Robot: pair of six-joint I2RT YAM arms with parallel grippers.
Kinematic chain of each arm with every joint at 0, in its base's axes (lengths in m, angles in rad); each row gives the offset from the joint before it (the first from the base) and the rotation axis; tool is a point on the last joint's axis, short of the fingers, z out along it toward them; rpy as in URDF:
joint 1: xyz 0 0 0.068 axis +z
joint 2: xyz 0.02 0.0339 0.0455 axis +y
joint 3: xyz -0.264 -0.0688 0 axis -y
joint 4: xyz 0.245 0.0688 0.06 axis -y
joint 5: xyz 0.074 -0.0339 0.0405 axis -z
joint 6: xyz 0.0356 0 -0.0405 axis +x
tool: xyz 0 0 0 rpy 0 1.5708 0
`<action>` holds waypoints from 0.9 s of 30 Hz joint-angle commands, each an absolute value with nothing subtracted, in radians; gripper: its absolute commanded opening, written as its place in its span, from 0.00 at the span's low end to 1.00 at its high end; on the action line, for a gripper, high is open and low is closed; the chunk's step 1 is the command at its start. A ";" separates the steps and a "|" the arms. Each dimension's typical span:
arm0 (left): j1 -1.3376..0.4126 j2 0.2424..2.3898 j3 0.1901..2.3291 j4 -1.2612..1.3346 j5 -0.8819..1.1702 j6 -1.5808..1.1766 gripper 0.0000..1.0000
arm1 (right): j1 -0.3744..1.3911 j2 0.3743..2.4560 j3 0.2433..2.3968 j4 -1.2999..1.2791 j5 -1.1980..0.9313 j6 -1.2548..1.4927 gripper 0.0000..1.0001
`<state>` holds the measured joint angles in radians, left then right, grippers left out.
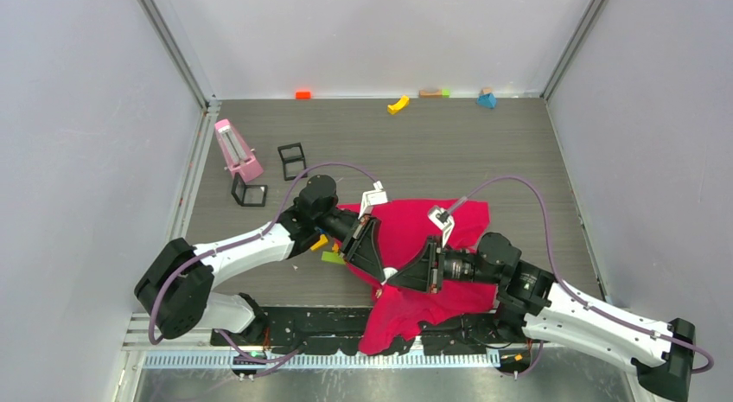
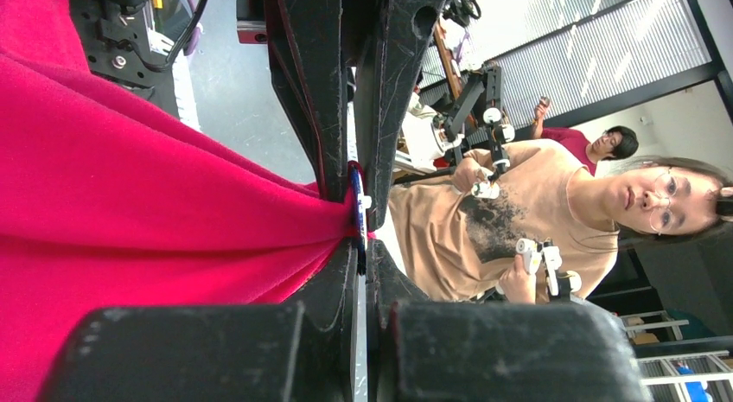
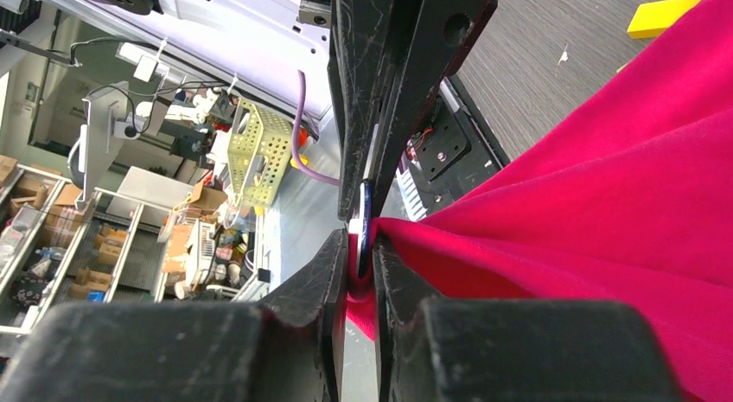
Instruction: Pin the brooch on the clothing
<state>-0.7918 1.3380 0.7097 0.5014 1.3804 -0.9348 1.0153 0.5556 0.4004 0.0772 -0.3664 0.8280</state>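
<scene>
The crimson clothing (image 1: 415, 225) lies crumpled at the table's near middle, and one part hangs over the front edge. My two grippers meet tip to tip over its lower left part. The left gripper (image 1: 377, 275) (image 2: 359, 251) is shut on a ridge of the red fabric (image 2: 173, 194). The right gripper (image 1: 394, 285) (image 3: 361, 251) is shut on a fold of the clothing (image 3: 562, 220). A thin blue-and-white piece (image 3: 365, 213) (image 2: 356, 207) is pinched in that fold. I take it for the brooch seen edge-on, with its face hidden.
A pink wedge-shaped object (image 1: 238, 151) and two black cube frames (image 1: 292, 160) (image 1: 249, 192) stand at the left. Orange (image 1: 302, 94), yellow (image 1: 398, 104) and blue (image 1: 487, 98) blocks lie along the back wall. Yellow and green blocks (image 1: 327, 251) sit under the left arm.
</scene>
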 commanded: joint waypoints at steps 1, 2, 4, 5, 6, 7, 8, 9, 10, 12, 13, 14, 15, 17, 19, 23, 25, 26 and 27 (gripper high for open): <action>-0.834 1.309 0.732 0.571 1.363 -0.962 0.00 | 0.963 0.651 0.403 0.008 -0.179 0.821 0.01; -0.834 1.308 0.732 0.570 1.362 -0.960 0.00 | 0.949 0.657 0.401 0.008 -0.177 0.828 0.01; -0.834 1.304 0.733 0.556 1.359 -0.949 0.00 | 0.922 0.674 0.391 0.008 -0.182 0.854 0.01; -0.834 1.302 0.736 0.543 1.357 -0.938 0.00 | 0.900 0.683 0.387 0.008 -0.184 0.873 0.01; -0.834 1.298 0.737 0.525 1.354 -0.924 0.00 | 0.889 0.687 0.377 0.008 -0.192 0.882 0.01; -0.834 1.294 0.741 0.503 1.351 -0.908 0.00 | 0.869 0.693 0.370 0.013 -0.197 0.901 0.01; -0.834 1.289 0.744 0.476 1.345 -0.885 0.00 | 0.858 0.695 0.358 0.014 -0.201 0.918 0.01; -0.834 1.282 0.751 0.439 1.342 -0.861 0.00 | 0.838 0.699 0.353 0.015 -0.203 0.925 0.01; -0.834 1.275 0.757 0.401 1.335 -0.829 0.00 | 0.830 0.700 0.344 0.014 -0.207 0.937 0.01; -0.834 1.258 0.773 0.307 1.320 -0.760 0.00 | 0.808 0.705 0.332 0.008 -0.209 0.952 0.01; -0.834 1.252 0.780 0.267 1.311 -0.727 0.00 | 0.797 0.710 0.329 0.008 -0.210 0.955 0.01; -0.834 1.245 0.786 0.234 1.304 -0.700 0.00 | 0.793 0.712 0.323 0.008 -0.209 0.964 0.01; -0.834 1.237 0.789 0.211 1.296 -0.682 0.00 | 0.785 0.714 0.319 0.008 -0.208 0.967 0.01; -0.832 1.228 0.792 0.185 1.281 -0.660 0.00 | 0.774 0.710 0.311 0.008 -0.211 0.972 0.01; -0.826 1.218 0.790 0.172 1.260 -0.649 0.00 | 0.766 0.695 0.300 -0.019 -0.214 0.975 0.01; -0.799 1.200 0.786 0.149 1.227 -0.630 0.00 | 0.756 0.630 0.298 -0.056 -0.210 0.969 0.01; -0.789 1.195 0.788 0.131 1.211 -0.618 0.00 | 0.753 0.589 0.298 -0.070 -0.213 0.961 0.01; -0.785 1.195 0.792 0.100 1.203 -0.598 0.00 | 0.753 0.562 0.298 -0.074 -0.217 0.950 0.01; -0.783 1.199 0.799 0.073 1.195 -0.580 0.00 | 0.753 0.549 0.302 -0.075 -0.229 0.945 0.01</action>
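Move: Both grippers already meet at the round brooch and the gathered red clothing: its white disc lies about 1 cm ahead and 1 cm right of the left hand point, and 1 cm ahead and 1 cm left of the right one, level with both. From the left hand, the gold brooch sits roughly 2 cm back, 1 cm left and 3 cm lower; the green block on the table is some 8 cm ahead, 12 cm left and 20 cm below. Keep the round brooch and the bunched clothing pinched between the two sets of fingertips and carry them as one, both grippers about 4 cm forward and as much down, easing up slightly at the end. Swing the left gripper some 15 degrees counter-clockwise while the right rolls about its fingers, front side down, and turns a little clockwise; open neither. ##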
